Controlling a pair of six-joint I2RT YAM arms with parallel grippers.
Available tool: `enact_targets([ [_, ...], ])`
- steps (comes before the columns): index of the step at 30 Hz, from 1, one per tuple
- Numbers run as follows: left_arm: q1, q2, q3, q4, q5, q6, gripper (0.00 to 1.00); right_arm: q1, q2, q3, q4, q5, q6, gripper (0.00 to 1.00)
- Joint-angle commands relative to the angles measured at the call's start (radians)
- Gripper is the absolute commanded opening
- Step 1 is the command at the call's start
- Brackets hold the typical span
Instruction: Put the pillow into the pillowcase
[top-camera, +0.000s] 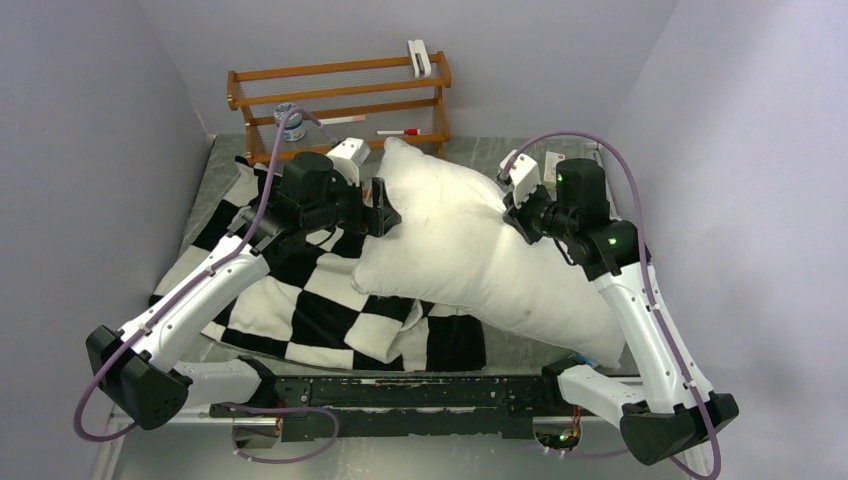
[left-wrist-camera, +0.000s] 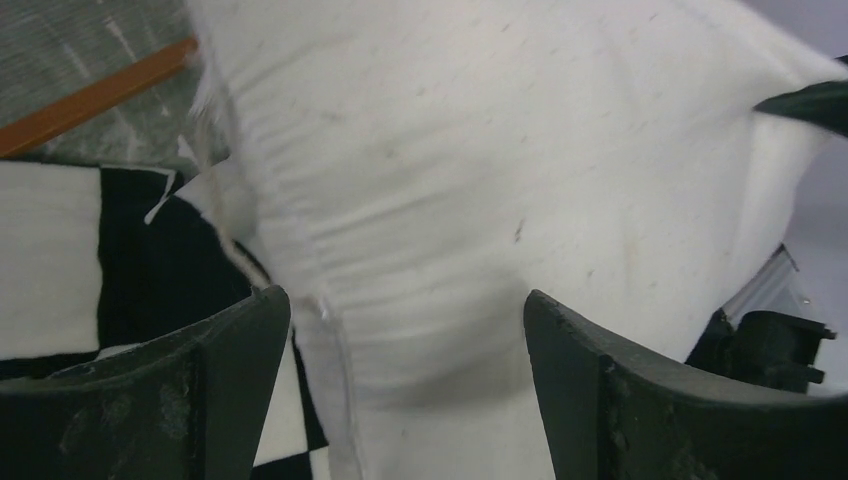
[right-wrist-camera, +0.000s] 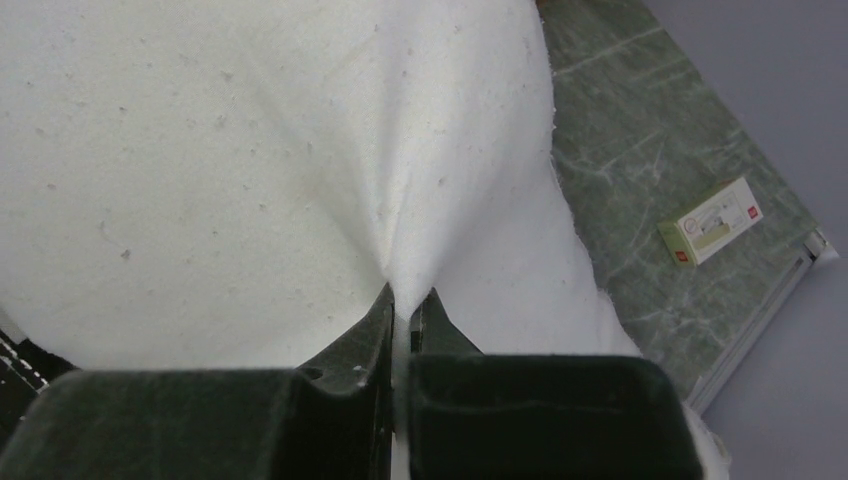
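Note:
The plump white pillow (top-camera: 470, 250) is held up slanted over the table, its left part raised above the black-and-white checkered pillowcase (top-camera: 300, 300), which is spread flat at the left. My left gripper (top-camera: 385, 212) is open at the pillow's left edge. In the left wrist view its jaws stand wide with the pillow's (left-wrist-camera: 480, 150) seamed edge between them, and the pillowcase (left-wrist-camera: 150, 260) shows beneath. My right gripper (top-camera: 512, 215) is near the middle of the pillow's back edge. In the right wrist view it (right-wrist-camera: 405, 300) is shut on a pinched fold of the pillow (right-wrist-camera: 200, 150).
A wooden rack (top-camera: 340, 100) stands against the back wall, with a small can (top-camera: 290, 122) and a marker (top-camera: 398, 132) on it. A small white box (right-wrist-camera: 712, 220) lies on the green table near its right edge. Grey walls close in left and right.

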Motion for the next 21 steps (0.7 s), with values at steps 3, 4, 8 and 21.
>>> enact_targets([
  [3,0.003,-0.041,-0.079,-0.014,-0.046,0.024,0.91,-0.004,-0.049,0.074,0.020,0.067,0.005,0.00],
  [4,0.003,-0.047,-0.113,0.025,-0.023,0.017,0.90,-0.004,-0.046,0.079,0.011,0.067,0.004,0.00],
  [8,0.003,-0.032,-0.201,0.171,0.130,-0.023,0.85,-0.004,-0.054,0.067,0.025,0.079,0.039,0.00],
  [21,0.002,0.021,-0.275,0.380,0.286,-0.016,0.05,-0.004,-0.034,-0.044,0.195,-0.101,0.253,0.46],
])
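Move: The pillow's left end hangs right under my open left hand, about 6 cm down and 2 cm nearer me. The pillow's middle lies some 21 cm to that hand's right and 5 cm back, while the pillowcase is spread about 13 cm to its left, 8 cm back and 25 cm below. From my right hand, which already pinches the pillow's upper side, the left end is some 26 cm to the left, level in reach and 7 cm lower. I sink my left hand about 6 cm, easing back a little and then 3 cm right, and close its fingers on the left end of the pillow, turning the wrist some 10 degrees clockwise. My right hand keeps its pinch until that grip closes, then opens partway and lifts about 2 cm off the pillow. ##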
